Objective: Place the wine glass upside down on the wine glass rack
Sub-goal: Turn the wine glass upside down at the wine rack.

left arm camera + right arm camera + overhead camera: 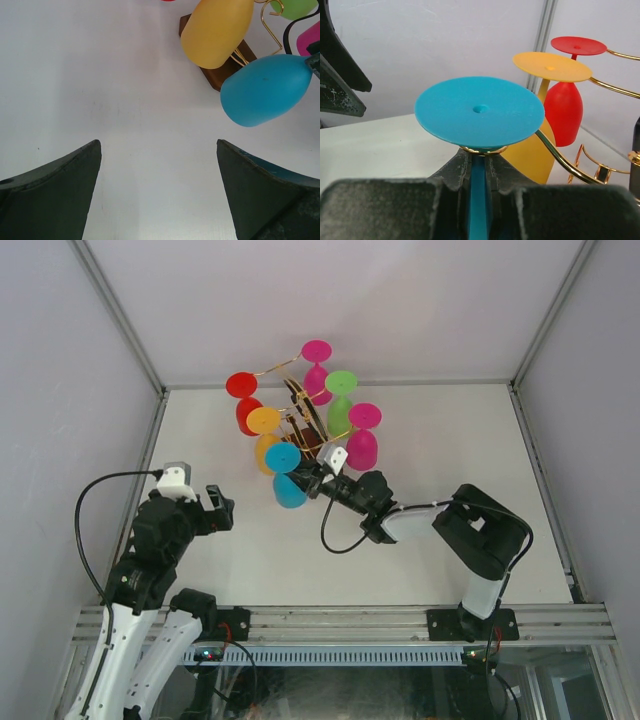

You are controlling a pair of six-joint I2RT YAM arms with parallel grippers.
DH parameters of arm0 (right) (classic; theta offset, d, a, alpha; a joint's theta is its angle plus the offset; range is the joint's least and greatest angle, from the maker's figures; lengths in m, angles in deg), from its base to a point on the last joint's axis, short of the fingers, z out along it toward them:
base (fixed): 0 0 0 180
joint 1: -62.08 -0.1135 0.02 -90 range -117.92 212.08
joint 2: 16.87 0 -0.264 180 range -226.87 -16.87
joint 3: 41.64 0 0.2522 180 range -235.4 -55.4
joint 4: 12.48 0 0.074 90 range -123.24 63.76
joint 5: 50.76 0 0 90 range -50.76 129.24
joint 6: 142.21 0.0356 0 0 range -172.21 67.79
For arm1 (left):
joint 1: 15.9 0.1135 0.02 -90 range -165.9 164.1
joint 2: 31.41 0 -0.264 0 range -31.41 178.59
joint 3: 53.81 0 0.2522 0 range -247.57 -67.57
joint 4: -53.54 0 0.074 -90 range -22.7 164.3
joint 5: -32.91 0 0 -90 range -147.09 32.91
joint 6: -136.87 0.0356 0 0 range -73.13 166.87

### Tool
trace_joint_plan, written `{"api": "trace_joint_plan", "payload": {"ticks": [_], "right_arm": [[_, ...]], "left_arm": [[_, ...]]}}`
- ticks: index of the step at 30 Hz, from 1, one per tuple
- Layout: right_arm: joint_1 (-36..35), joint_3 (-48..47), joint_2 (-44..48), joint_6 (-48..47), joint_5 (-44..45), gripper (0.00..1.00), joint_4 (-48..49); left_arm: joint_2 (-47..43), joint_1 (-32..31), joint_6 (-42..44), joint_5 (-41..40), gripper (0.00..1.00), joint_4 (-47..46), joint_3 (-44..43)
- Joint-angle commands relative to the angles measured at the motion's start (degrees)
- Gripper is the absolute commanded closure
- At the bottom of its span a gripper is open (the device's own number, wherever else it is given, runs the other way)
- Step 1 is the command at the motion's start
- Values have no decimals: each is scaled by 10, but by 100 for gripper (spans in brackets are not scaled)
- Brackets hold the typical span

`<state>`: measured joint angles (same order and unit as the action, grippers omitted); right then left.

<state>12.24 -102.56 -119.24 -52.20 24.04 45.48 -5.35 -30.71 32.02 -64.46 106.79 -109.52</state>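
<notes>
The blue wine glass [289, 476] hangs upside down, its round foot [480, 110] resting on a gold curl of the wine glass rack [304, 418]. My right gripper [479, 161] is shut on the glass's stem just under that curl, and in the top view it [313, 479] sits at the rack's near side. In the left wrist view the blue bowl [264, 90] hangs beside the rack's brown wooden base [220, 76]. My left gripper [222, 510] hovers over the table left of the rack, open and empty [157, 146].
Other upturned glasses hang on the rack: red [243, 400], orange [265, 436], magenta [317, 365], green [341, 400] and pink [362, 436]. The orange bowl [532, 155] hangs close beside the blue stem. White walls enclose the table on three sides.
</notes>
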Motion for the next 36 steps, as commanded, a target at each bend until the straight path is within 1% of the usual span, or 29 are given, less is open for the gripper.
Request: {"api": "trace_joint_plan", "payload": {"ticks": [1,7,18,22,25,28,29,32,36], "right_arm": [[-7,16,20,7,29,100,65],[-8,50,48,-4,75,100,55],[-9,62,55,-1,141,100,56],[-9,59,52,-3,163,100,40],[-8,58,51,-6,165,92,33],[-9,58,53,-12,165,78,26],[-9,58,55,-15,165,75,22],[-9,58,63,-23,159,68,9],[-10,62,77,-35,153,63,-15]], "left_arm": [[6,3,11,-6,0,-27,16],[6,3,11,-6,0,-27,15],[6,2,11,-7,0,-27,15],[6,2,11,-7,0,-27,16],[7,3,11,-7,0,-27,16],[7,3,11,-8,0,-27,16],[6,3,11,-8,0,-27,16],[6,2,11,-8,0,-27,16],[4,2,11,-10,0,-26,16]]}}
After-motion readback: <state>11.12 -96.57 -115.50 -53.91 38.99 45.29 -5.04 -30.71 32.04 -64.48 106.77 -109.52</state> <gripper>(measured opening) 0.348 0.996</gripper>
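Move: I already hold the upside-down blue wine glass by its stem in my right hand. Its bowl hangs below, its middle about 5 cm under my fingers, and the gold hook is round the stem some 1 cm above them. The yellow glass hangs about 8 cm ahead and 4 cm left, the red one 16 cm ahead and 9 cm left, the green one 16 cm ahead and 12 cm right. From my left hand the blue glass lies about 20 cm right, 7 cm ahead and slightly below. With the blue glass's stem still pinched just under its foot, I draw my right hand about 4 cm to the right, easing some 2 cm forward and slightly down, and turn it clockwise some 15 degrees. Near the end I slow and open my fingers to about a third, releasing the stem while they stay on either side of it. ##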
